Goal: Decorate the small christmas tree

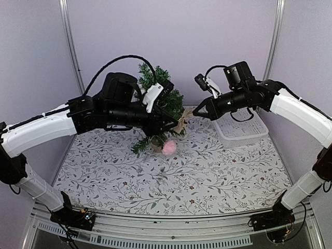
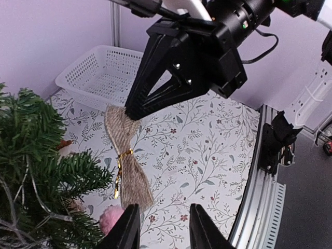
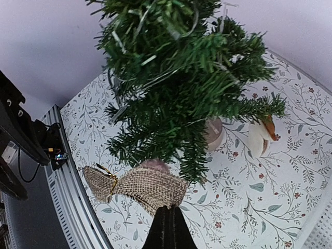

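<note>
The small christmas tree (image 1: 174,101) stands at the back middle of the mat, partly hidden behind my left arm. In the right wrist view the tree (image 3: 176,78) shows its pale stump base (image 3: 213,132). My right gripper (image 3: 170,211) is shut on one end of a burlap bow (image 3: 140,184) tied with gold cord. It holds the bow just off the tree's right-hand branches. In the left wrist view the bow (image 2: 127,166) hangs from the right gripper (image 2: 132,111), its lower end just above my left gripper (image 2: 163,228). The left gripper is open with nothing between its fingers.
A pink pom-pom (image 1: 169,148) lies on the floral mat by the tree's foot. A white and brown ornament (image 3: 259,136) lies beyond the stump. A white mesh basket (image 1: 241,129) stands at the back right. A metal rail (image 2: 259,197) runs along the table's near edge.
</note>
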`<move>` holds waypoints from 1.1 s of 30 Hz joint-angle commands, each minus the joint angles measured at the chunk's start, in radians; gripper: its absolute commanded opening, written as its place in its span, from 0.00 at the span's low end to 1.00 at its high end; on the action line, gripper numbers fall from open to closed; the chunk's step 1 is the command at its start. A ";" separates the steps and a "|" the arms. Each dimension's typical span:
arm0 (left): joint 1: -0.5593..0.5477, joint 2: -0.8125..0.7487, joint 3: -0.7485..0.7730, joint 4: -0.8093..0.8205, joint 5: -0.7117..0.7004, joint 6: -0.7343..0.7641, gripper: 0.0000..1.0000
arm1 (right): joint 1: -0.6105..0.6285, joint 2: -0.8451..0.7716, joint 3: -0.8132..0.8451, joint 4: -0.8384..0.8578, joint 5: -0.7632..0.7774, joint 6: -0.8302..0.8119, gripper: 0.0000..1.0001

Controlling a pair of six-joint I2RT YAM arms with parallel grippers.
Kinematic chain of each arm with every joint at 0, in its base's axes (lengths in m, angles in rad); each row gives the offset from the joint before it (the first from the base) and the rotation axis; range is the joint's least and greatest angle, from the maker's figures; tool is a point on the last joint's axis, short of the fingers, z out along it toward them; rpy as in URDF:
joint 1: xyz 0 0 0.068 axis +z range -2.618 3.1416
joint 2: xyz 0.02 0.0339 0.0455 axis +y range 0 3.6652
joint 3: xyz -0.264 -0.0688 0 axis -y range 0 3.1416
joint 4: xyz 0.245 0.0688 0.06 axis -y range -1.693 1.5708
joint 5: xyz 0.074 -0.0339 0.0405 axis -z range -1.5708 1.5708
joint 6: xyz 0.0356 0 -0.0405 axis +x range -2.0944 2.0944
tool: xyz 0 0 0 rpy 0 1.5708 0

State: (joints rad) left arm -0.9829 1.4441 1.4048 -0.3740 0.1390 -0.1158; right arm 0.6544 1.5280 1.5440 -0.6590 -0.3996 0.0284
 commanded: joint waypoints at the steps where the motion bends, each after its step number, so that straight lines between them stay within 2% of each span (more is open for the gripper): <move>1: -0.054 0.036 0.049 -0.045 -0.035 0.009 0.33 | 0.078 -0.035 -0.006 -0.050 0.066 -0.012 0.00; 8: -0.060 0.055 0.020 -0.026 -0.119 -0.048 0.27 | 0.149 -0.042 -0.003 -0.057 0.099 -0.017 0.00; 13: -0.059 0.095 0.026 -0.063 -0.097 -0.065 0.26 | 0.162 -0.040 0.020 -0.056 0.107 -0.018 0.00; 18: -0.058 0.095 -0.014 -0.026 -0.066 -0.088 0.29 | 0.169 -0.037 0.024 -0.055 0.103 -0.018 0.00; 21: -0.054 0.097 -0.022 -0.013 -0.068 -0.105 0.22 | 0.174 -0.039 0.022 -0.050 0.097 -0.018 0.00; 24: -0.052 0.089 -0.034 0.003 -0.068 -0.115 0.11 | 0.176 -0.040 0.021 -0.047 0.098 -0.018 0.00; 26: -0.050 0.074 -0.053 0.022 -0.069 -0.122 0.00 | 0.177 -0.038 0.023 -0.044 0.100 -0.017 0.00; 33: -0.036 -0.027 -0.174 0.106 -0.086 -0.186 0.00 | 0.177 -0.023 0.028 0.011 0.092 -0.018 0.00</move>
State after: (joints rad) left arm -1.0298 1.4998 1.2915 -0.3462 0.0624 -0.2565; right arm 0.8204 1.5162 1.5444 -0.7013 -0.3065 0.0181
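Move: The burlap bow, still hanging from the right fingertips, has its middle about 5 cm ahead of the left hand, 4 cm to its right and 5 cm below. The left fingertips, where the right hand brings the bow, are roughly 8 cm back from the right hand, 8 cm to its left and 2 cm higher. From the left hand, the tree stands 8 cm ahead and 8 cm left, its middle 3 cm lower; the pink pompom is 3 cm ahead, 2 cm left, 14 cm down. The left fingers, a third open at first, shut on the lower, free part of the burlap bow near its gold tie, after the hand has sunk roughly 7 cm beside the tree, tipping a little farther down. The right hand keeps its pinch on the upper end, carries it about 5 cm back and 3 cm left to meet the left hand, then holds still. ##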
